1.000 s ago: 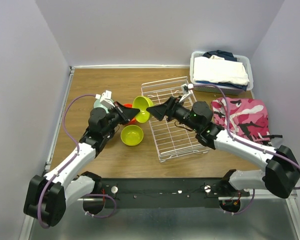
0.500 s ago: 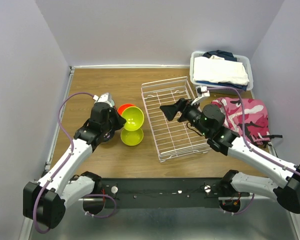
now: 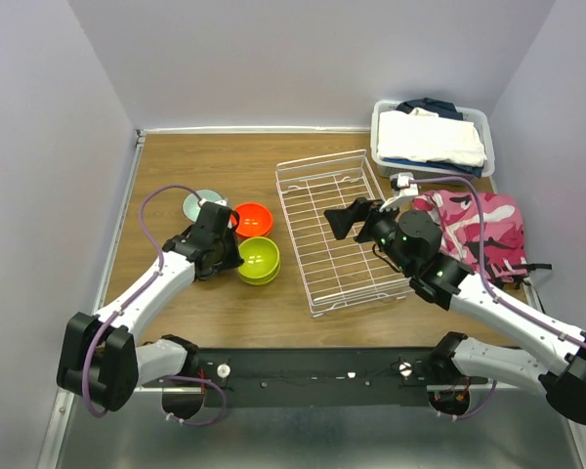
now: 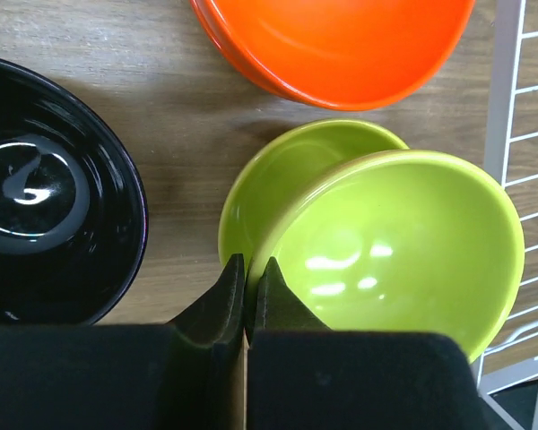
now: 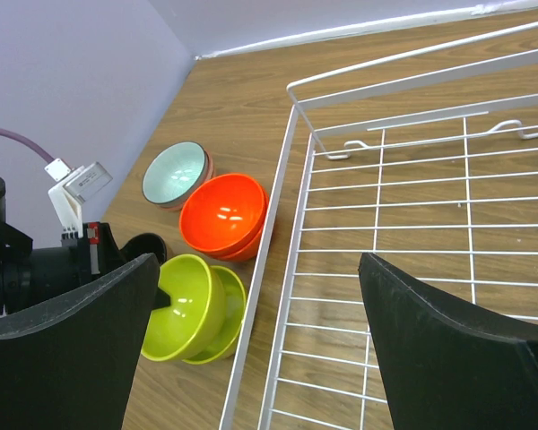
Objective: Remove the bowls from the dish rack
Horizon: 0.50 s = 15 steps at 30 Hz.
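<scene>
My left gripper (image 4: 248, 269) is shut on the near rim of a lime-green bowl (image 4: 403, 242). That bowl sits tilted inside a second lime-green bowl (image 4: 269, 179) on the table. Behind them lies an orange bowl (image 3: 253, 219), nested in another orange one, and a pale blue bowl (image 3: 200, 203). A bowl with a dark inside (image 4: 45, 197) stands left of the fingers. The white wire dish rack (image 3: 332, 234) holds no bowl that I can see. My right gripper (image 3: 347, 217) hangs open above the rack's left half, with nothing between its fingers (image 5: 81, 340).
A white bin of folded clothes (image 3: 430, 137) stands at the back right. A pink camouflage cloth (image 3: 469, 230) lies right of the rack. The bowls cluster close to the rack's left rim (image 5: 269, 269).
The left arm has brought the lime-green bowl down from beside the rack into the other green bowl. My right gripper has let go of it, opened wide and drawn back over the rack.
</scene>
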Available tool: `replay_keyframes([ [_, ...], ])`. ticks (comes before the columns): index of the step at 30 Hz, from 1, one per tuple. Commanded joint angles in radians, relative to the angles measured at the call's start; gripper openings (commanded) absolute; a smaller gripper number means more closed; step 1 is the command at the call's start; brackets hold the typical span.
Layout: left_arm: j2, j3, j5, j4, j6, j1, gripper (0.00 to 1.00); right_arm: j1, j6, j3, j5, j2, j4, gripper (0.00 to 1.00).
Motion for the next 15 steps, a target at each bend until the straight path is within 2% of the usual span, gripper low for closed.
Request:
replay_keyframes([
  [1, 0.033, 0.024, 0.026, 0.025, 0.021, -0.017, 0.11, 0.0, -0.017, -0.017, 0.038, -0.022, -0.006, 1.0],
  [3, 0.055, 0.024, 0.027, 0.026, 0.022, -0.023, 0.15, 0.0, -0.017, -0.014, 0.037, -0.021, -0.01, 1.0],
  [5, 0.062, 0.021, 0.019, 0.026, 0.025, -0.026, 0.24, 0.0, -0.019, -0.014, 0.037, -0.024, -0.012, 1.0],
  [9, 0.055, 0.018, -0.007, 0.025, 0.03, -0.034, 0.29, 0.0, -0.019, -0.018, 0.04, -0.026, -0.012, 1.0],
  [13, 0.026, 0.013, -0.031, 0.035, 0.032, -0.037, 0.45, 0.0, -0.025, -0.014, 0.044, -0.024, -0.015, 1.0],
  [15, 0.0, 0.011, -0.051, 0.037, 0.032, -0.038, 0.5, 0.0, -0.028, -0.011, 0.055, -0.022, -0.018, 1.0],
])
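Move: The left fingers pinch the left rim of a tipped green bowl. The lower green bowl that it is to nest in has its middle about 5 cm to the hand's right, 1 cm ahead and 6 cm below. The orange bowls sit some 11 cm ahead and 4 cm right, and the black bowl 8 cm left and 2 cm ahead, both about 6 cm down. From the right hand, the lower green bowl lies roughly 20 cm left, 4 cm back and 24 cm below. Downward by about 1.5 cm, easing to the right by nearly 1 cm, the left hand lowers the held green bowl onto the lower green bowl. Its fingers spread as it sinks, from almost shut to nearly half open, letting go of the rim with one finger inside the bowl and one outside. It barely starts to rise at the end, the wrist hardly turning. ##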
